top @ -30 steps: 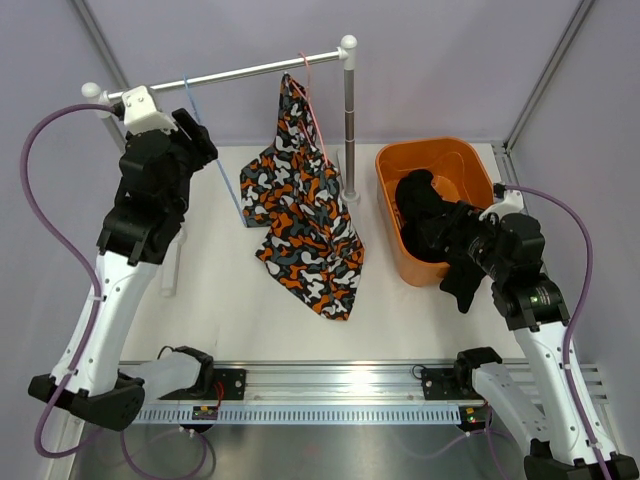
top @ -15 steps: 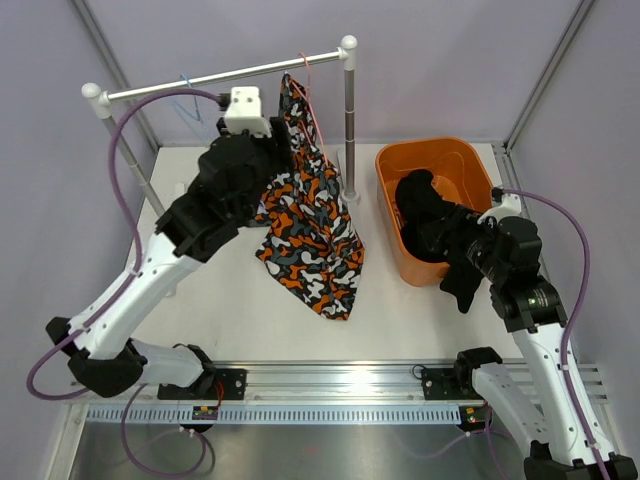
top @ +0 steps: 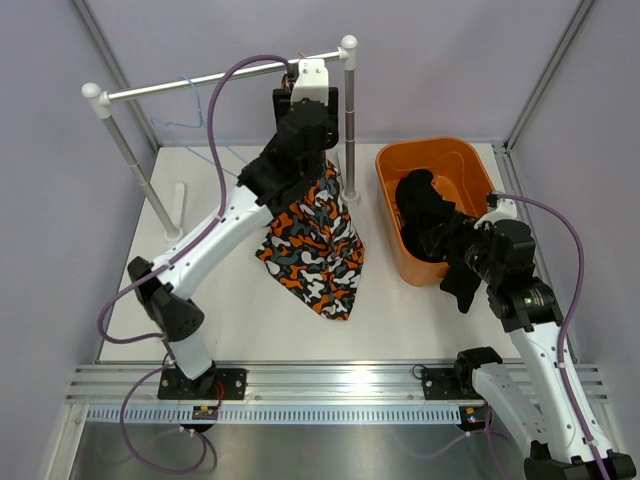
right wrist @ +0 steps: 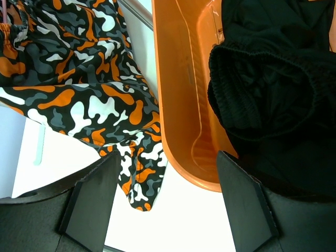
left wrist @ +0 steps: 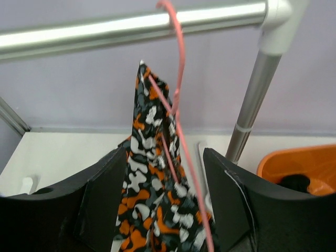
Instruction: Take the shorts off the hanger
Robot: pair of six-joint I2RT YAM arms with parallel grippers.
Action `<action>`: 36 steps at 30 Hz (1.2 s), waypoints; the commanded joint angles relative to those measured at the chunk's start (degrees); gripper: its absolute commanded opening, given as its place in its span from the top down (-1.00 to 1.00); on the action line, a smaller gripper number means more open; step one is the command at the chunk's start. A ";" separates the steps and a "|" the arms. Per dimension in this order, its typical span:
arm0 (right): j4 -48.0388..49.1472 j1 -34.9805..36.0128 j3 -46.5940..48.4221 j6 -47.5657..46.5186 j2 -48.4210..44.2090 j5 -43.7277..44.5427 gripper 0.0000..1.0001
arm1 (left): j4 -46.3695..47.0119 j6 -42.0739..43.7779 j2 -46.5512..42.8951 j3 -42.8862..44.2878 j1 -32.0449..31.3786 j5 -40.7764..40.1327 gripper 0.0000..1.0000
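The camouflage shorts (top: 312,245) hang from a pink hanger (left wrist: 179,79) on the silver rail (top: 200,80), and their lower part lies on the table. My left gripper (top: 295,100) is up at the top of them. In the left wrist view its jaws (left wrist: 165,202) stand open on either side of the cloth (left wrist: 149,173) and the hanger wire. The black shorts (top: 425,205) lie in the orange bin (top: 470,160). Over the bin's near left corner my right gripper (top: 446,262) is open and holds nothing, with the bin wall (right wrist: 178,94) between its fingers.
An empty blue hanger (top: 190,100) hangs near the rail's left end. The rail's right post (top: 349,120) stands close behind the left gripper, between the camouflage shorts and the bin. The left post (top: 135,165) stands at the table's left side.
My left arm has swung right along the rail, from the blue hanger at the left end to the top of the camouflage shorts. The right arm has stayed still.
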 commanded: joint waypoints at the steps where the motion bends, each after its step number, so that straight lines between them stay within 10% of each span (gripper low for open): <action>1: -0.15 -0.27 0.18 -1.34 -0.59 0.80 -0.64 | 4.28 4.01 5.61 11.44 0.18 -5.60 -0.29; 27: 1.95 -0.27 -0.26 -2.40 2.84 -0.25 -0.65 | -3.73 -3.63 18.45 21.68 9.94 3.19 0.21; 36: 1.87 -0.27 -0.87 -2.75 2.48 0.01 -0.65 | -3.82 -3.28 17.75 21.07 10.12 4.24 0.94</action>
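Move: The pink hanger's stem hangs from the rail about 8 cm straight ahead of the left hand and some 2 cm lower, with the camouflage shorts below it, their middle about 22 cm beneath the hand and also 8 cm out. The top of the rail's right post is roughly 10 cm right of the stem and 1 cm farther out; the empty blue hanger is about 22 cm left of the stem and 4 cm nearer. From the right hand the pink stem is some 30 cm left, 25 cm ahead and 15 cm higher. The left hand reaches about 10 cm forward beneath the rail to the pink hanger's stem, rising a couple of centimetres and edging right at first, then sinking to end some 4 cm lower and 2 cm left of its start while the wrist turns up to about 10 degrees counter-clockwise. Its part-open fingers begin to close midway through the reach and shut almost fully as it eases to a stop, pinching the stem just below the rail. ##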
